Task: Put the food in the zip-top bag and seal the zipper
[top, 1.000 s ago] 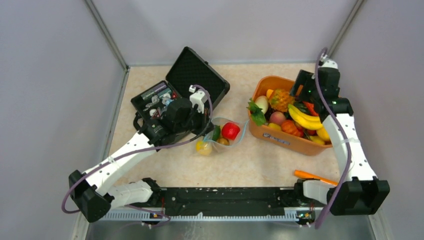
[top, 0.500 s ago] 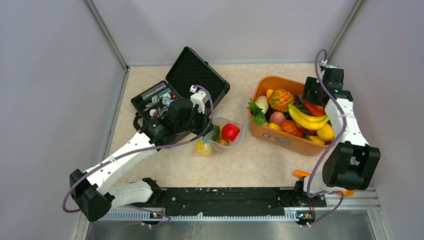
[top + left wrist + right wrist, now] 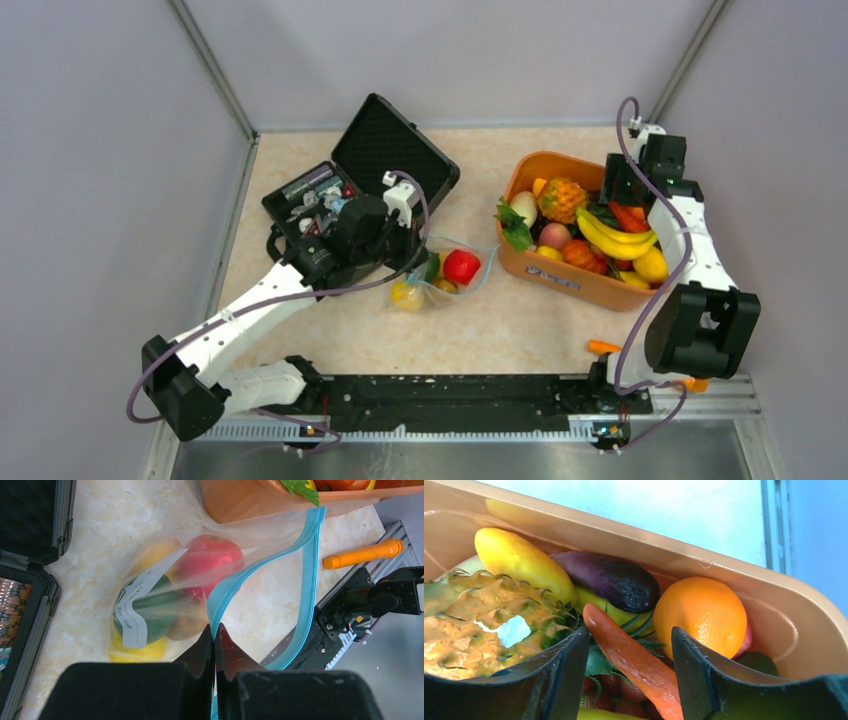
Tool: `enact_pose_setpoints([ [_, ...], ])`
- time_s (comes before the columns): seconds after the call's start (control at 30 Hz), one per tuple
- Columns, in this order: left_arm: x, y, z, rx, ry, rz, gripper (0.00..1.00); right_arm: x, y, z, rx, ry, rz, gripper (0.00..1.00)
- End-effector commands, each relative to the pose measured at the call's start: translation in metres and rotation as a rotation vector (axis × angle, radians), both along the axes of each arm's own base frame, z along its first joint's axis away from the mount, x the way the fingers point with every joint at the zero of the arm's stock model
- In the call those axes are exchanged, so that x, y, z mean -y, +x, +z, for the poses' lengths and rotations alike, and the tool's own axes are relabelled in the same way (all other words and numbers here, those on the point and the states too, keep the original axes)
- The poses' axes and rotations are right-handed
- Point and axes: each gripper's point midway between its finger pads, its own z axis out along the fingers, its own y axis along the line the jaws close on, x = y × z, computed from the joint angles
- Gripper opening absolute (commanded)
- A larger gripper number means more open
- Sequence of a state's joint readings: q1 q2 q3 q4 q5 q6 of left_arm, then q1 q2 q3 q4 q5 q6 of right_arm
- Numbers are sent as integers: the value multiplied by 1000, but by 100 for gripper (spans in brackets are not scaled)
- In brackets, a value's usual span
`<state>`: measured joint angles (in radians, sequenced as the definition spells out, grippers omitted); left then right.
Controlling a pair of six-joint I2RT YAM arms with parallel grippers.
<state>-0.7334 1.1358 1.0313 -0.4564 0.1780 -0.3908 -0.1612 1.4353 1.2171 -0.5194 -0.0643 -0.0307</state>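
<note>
The zip-top bag (image 3: 452, 272) lies on the table left of the orange basket and holds a red fruit (image 3: 461, 264), a yellow one (image 3: 406, 294) and a green one (image 3: 150, 611). My left gripper (image 3: 215, 631) is shut on the bag's teal zipper (image 3: 260, 565) at the near lip; the mouth gapes open. My right gripper (image 3: 629, 636) is open, low over the far right of the basket (image 3: 560, 276). Its fingers straddle a red-orange pepper (image 3: 634, 660), with an orange (image 3: 701, 610) to the right and a pineapple (image 3: 484, 620) to the left.
An open black case (image 3: 390, 150) with small items stands behind my left arm. An orange stick (image 3: 605, 348) lies near the front rail by the right arm's base. A banana (image 3: 610, 238) and other fruit fill the basket. Grey walls enclose the table.
The right gripper has moved lower over the basket's far right corner. The left gripper and the bag have stayed put.
</note>
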Motion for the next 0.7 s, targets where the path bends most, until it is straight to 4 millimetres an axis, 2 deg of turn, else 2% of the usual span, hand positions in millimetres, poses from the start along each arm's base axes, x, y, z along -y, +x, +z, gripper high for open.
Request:
enact_pose_setpoints([
  [0.0,5,5,16,39,-39,-13,0,11,7,3,8,-78,-33,55],
  [0.07,6,5,15,36,-40,-13,0,6,9,3,6,-66,-21,51],
  [0.2,6,3,15,30,-43,-18,0,-13,9,0,0,-80,58,52],
  [0.33,6,3,16,34,-46,-17,0,-10,5,-5,-44,-135,27,44],
  [0.37,5,3,17,36,-46,-16,0,-7,5,-1,-42,-146,3,42],
  [0.43,5,2,18,39,-48,-14,0,-7,5,14,-5,-155,-16,28],
  [0.5,5,2,18,39,-48,-14,0,-6,5,34,69,-167,-35,24],
  [0.53,5,2,17,38,-47,-15,0,-6,3,43,107,-172,-38,18],
  [0.57,5,3,17,37,-47,-15,0,-5,-1,55,155,-176,-42,16],
  [0.63,6,2,16,33,-47,-17,0,-7,-7,70,216,-176,-34,0],
  [0.67,6,2,16,32,-49,-18,0,-9,-9,76,238,-176,-21,0],
])
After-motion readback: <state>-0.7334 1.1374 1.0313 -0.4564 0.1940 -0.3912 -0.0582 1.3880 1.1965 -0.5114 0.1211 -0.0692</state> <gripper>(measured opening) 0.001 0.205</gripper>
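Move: Between the right hand's open fingers and just below them lies the near end of a long red pepper, its middle about 3 cm back, 2 cm right and 3 cm below. The orange is some 3 cm ahead and 5 cm right, the eggplant about 7 cm ahead and 1 cm left, the bananas roughly 8 cm back with no sideways offset, all 3 to 5 cm lower. From the left hand, the pepper is some 12 cm ahead, 42 cm right and 7 cm below. Dipping about 1 cm deeper into the orange bin and easing 1.5 cm left, the right hand closes its fingers from well open to nearly shut and pinches the red pepper by its tip end. It rolls its left side down by some 10 degrees, then starts back up, rising about 2 cm from the low point with the grip kept. ##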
